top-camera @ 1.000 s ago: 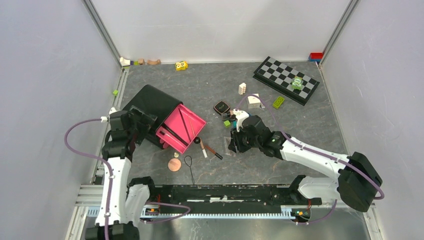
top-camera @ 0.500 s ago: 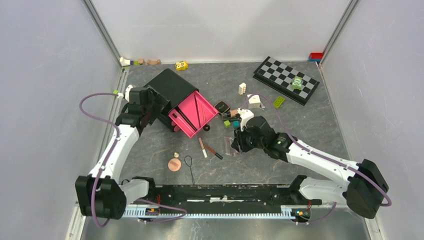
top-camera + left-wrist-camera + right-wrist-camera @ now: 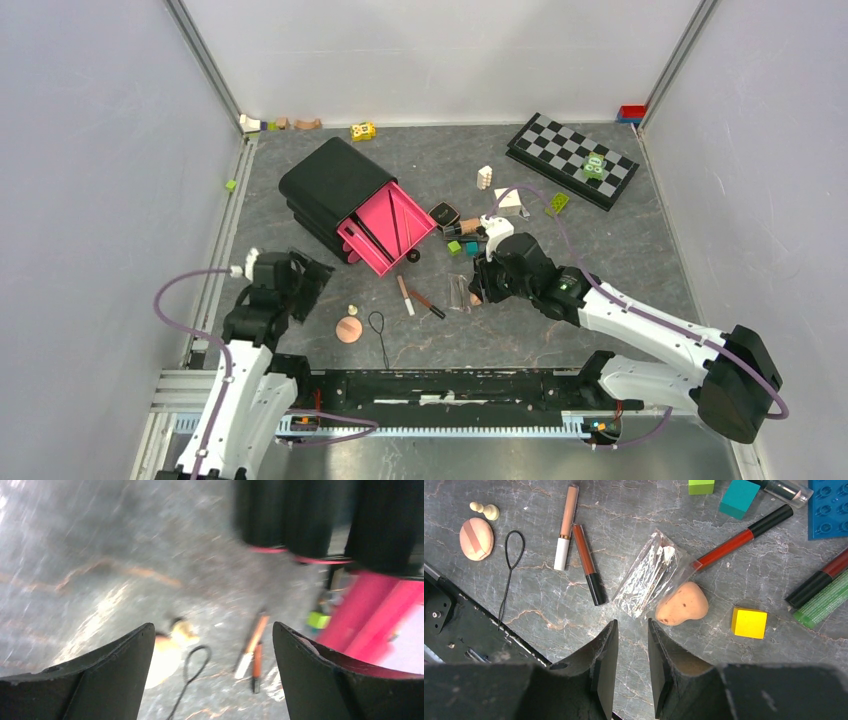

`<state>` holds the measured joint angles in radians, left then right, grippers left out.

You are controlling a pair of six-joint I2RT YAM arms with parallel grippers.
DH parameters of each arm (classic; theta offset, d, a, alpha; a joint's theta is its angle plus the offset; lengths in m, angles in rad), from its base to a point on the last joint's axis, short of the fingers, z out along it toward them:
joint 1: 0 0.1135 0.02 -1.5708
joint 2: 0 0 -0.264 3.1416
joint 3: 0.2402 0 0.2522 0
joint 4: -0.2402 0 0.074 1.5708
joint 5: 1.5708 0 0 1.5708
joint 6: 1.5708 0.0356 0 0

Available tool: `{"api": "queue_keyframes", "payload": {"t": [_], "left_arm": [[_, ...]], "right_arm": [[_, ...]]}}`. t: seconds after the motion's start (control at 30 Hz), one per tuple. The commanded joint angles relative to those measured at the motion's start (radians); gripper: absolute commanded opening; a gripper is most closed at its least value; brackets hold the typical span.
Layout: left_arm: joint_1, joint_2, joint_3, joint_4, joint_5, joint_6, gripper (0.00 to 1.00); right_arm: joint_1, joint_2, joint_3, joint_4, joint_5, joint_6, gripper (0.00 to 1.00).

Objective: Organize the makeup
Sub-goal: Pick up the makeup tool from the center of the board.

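Note:
The makeup lies loose on the grey tabletop. In the right wrist view I see a peach puff, a peach-and-white tube, a brown tube, a clear bag, a peach sponge and a red tube. My right gripper hovers just near of the bag, jaws slightly apart and empty. A black compact lies beside the black-and-pink organizer. My left gripper is wide open and empty, left of the puff.
Coloured blocks and a blue studded plate sit among the makeup. A black hair loop lies by the puff. A checkerboard and small toys are at the back. The arms' black base rail runs along the near edge.
The left arm pushed the organizer toward the back and right, then drew back to the near left. The right gripper shifted slightly away from the bag.

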<state>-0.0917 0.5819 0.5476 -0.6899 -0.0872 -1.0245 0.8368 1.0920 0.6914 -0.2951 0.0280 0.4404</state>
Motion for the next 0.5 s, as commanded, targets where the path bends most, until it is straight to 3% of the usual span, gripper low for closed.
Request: {"api": "queue_keyframes", "payload": {"t": [0.0,0.13,0.23,0.4,0.47], "left_arm": [[-0.002,-0.018,-0.086,-0.096,0.075,-0.139,0.92],[-0.001,-0.032,-0.090,-0.141,0.053,-0.147,0.90],[-0.002,-0.003,-0.095,-0.139,0.061,-0.149,0.96],[-0.002,0.071,-0.109,-0.111,0.083,-0.127,0.95],[-0.002,0.086,-0.113,-0.105,0.082,-0.124,0.99]], "right_arm": [[0.000,-0.015,-0.006,0.015,0.013,-0.014,0.34],[0.000,-0.017,-0.011,0.015,0.013,-0.013,0.34],[0.000,-0.017,-0.013,0.016,0.013,-0.012,0.34],[0.001,-0.014,-0.015,0.017,0.012,-0.010,0.35],[0.001,-0.016,-0.019,0.016,0.014,-0.010,0.35]]}}
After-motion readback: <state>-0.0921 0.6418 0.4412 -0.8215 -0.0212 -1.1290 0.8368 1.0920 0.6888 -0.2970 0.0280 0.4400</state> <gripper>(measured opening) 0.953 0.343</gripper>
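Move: The left hand, empty and wide open, has the pink puff about 6 cm back, 5 cm to its right and some 12 cm below. The small pawn stands 4 cm farther out than the puff, the black loop tool lies about 6 cm right of the puff and 3 cm nearer the base, and the white-ended lip gloss some 16 cm right of the hand and 1 cm ahead. From the waiting right hand, the puff is roughly 25 cm left, 6 cm back and 11 cm down. The left hand sinks about 7 cm while drawing back some 5 cm, away from the makeup box and down towards the pink puff and pawn, quickly at first and then only creeping lower. Its wrist tips the fingers some 15 degrees more steeply down, and they stay wide open around empty air, still short of the puff and touching nothing. ##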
